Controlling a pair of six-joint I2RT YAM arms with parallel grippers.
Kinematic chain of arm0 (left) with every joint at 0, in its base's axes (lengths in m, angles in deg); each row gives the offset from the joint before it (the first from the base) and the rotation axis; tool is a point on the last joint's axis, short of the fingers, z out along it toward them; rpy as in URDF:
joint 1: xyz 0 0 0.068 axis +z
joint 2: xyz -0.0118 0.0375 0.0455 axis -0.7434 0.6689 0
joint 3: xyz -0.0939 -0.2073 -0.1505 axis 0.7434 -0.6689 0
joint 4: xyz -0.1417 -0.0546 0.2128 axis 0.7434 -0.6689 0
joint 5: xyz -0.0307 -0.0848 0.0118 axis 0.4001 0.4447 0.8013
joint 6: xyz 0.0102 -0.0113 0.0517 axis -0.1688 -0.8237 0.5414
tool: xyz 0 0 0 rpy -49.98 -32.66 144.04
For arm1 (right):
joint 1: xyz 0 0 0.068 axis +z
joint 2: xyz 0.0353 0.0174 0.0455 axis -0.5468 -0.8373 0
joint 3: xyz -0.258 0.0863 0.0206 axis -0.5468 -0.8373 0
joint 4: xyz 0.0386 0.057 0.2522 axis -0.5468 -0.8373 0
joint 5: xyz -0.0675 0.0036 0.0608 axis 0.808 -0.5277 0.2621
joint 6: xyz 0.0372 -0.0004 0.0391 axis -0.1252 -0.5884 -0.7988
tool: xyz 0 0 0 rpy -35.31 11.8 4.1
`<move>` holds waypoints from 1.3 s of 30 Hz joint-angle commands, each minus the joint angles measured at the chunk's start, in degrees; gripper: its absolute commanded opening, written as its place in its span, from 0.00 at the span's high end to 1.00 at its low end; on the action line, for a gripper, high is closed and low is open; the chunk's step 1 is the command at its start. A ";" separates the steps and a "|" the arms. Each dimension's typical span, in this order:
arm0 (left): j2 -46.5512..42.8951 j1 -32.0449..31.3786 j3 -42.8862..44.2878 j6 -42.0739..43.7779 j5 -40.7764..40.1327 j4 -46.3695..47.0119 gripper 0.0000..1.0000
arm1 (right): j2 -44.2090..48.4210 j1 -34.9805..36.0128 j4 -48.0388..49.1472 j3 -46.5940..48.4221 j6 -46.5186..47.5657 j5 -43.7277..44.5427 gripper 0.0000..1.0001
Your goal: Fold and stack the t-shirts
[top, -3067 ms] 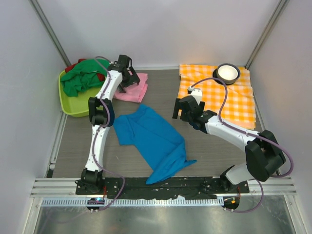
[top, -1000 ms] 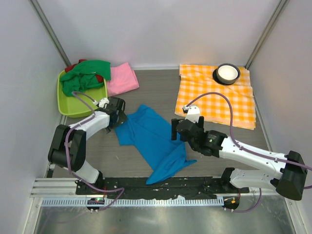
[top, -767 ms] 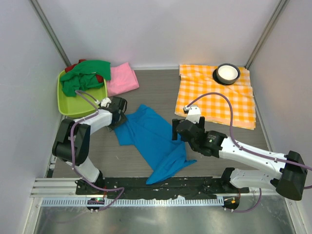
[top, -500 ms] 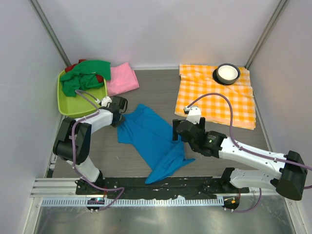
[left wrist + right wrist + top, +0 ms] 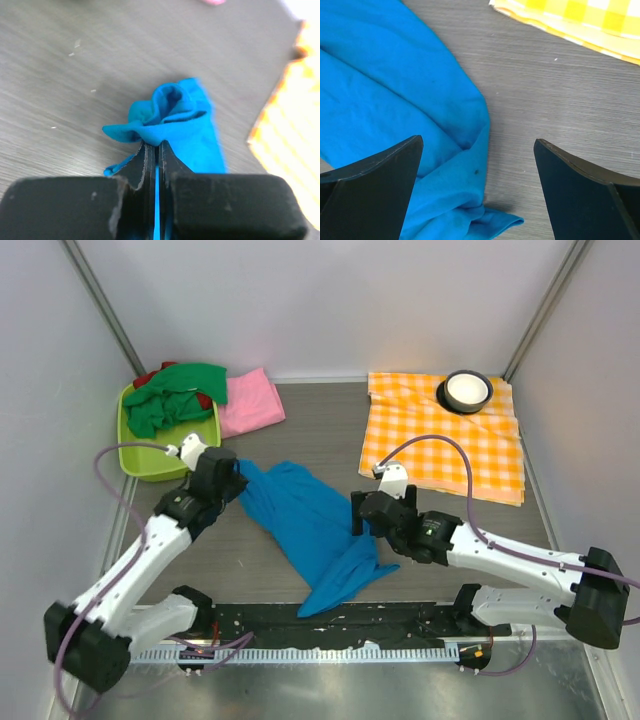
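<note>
The blue t-shirt [image 5: 310, 530] lies rumpled across the middle of the table. My left gripper [image 5: 235, 480] is shut on its upper left corner. In the left wrist view the fingers [image 5: 156, 145] pinch a bunched fold of that blue t-shirt [image 5: 185, 120]. My right gripper [image 5: 358, 515] hovers over the shirt's right edge. It is open in the right wrist view [image 5: 478, 140], with blue cloth [image 5: 395, 90] under it and nothing between its fingers. A folded pink t-shirt [image 5: 250, 405] lies at the back left. The green t-shirt [image 5: 175, 395] is heaped over a red t-shirt [image 5: 148, 377].
The green and red shirts sit in a lime-green bin [image 5: 165, 460] at the far left. An orange-and-white checked cloth [image 5: 450, 435] covers the back right, with a dark bowl [image 5: 467, 390] on it. Grey walls close in the table on three sides.
My left gripper has shut on the blue shirt's left corner, and the left arm has swung out to the left. The shirt's upper part has bunched narrower. The right gripper has barely moved.
</note>
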 commanded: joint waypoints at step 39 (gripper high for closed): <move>-23.27 -7.39 -0.55 2.91 -11.48 -12.25 1.00 | -36.40 31.72 7.86 19.85 -1.41 -3.79 0.06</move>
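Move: The blue t-shirt already hangs by a pinched far-left part from the left hand. Its near end lies on the table about 17 cm back of the right hand, 13 cm left and 12 cm below; the checked cloth is some 18 cm ahead of that hand and 13 cm right. From the left hand, the near end lies roughly 22 cm back, 14 cm right; the pink t-shirt is 21 cm straight ahead, the basket 16 cm ahead and 18 cm left. The blue t-shirt, still pinched in the shut left fingers, is flicked up about 14 cm and slightly back, then lowered roughly half that way and held there. Meanwhile the open right hand sweeps back and left about 25 cm towards the shirt's near end, turning some 35 degrees counter-clockwise, then edges on leftward and sinks, its fingers straddling the cloth without closing. ##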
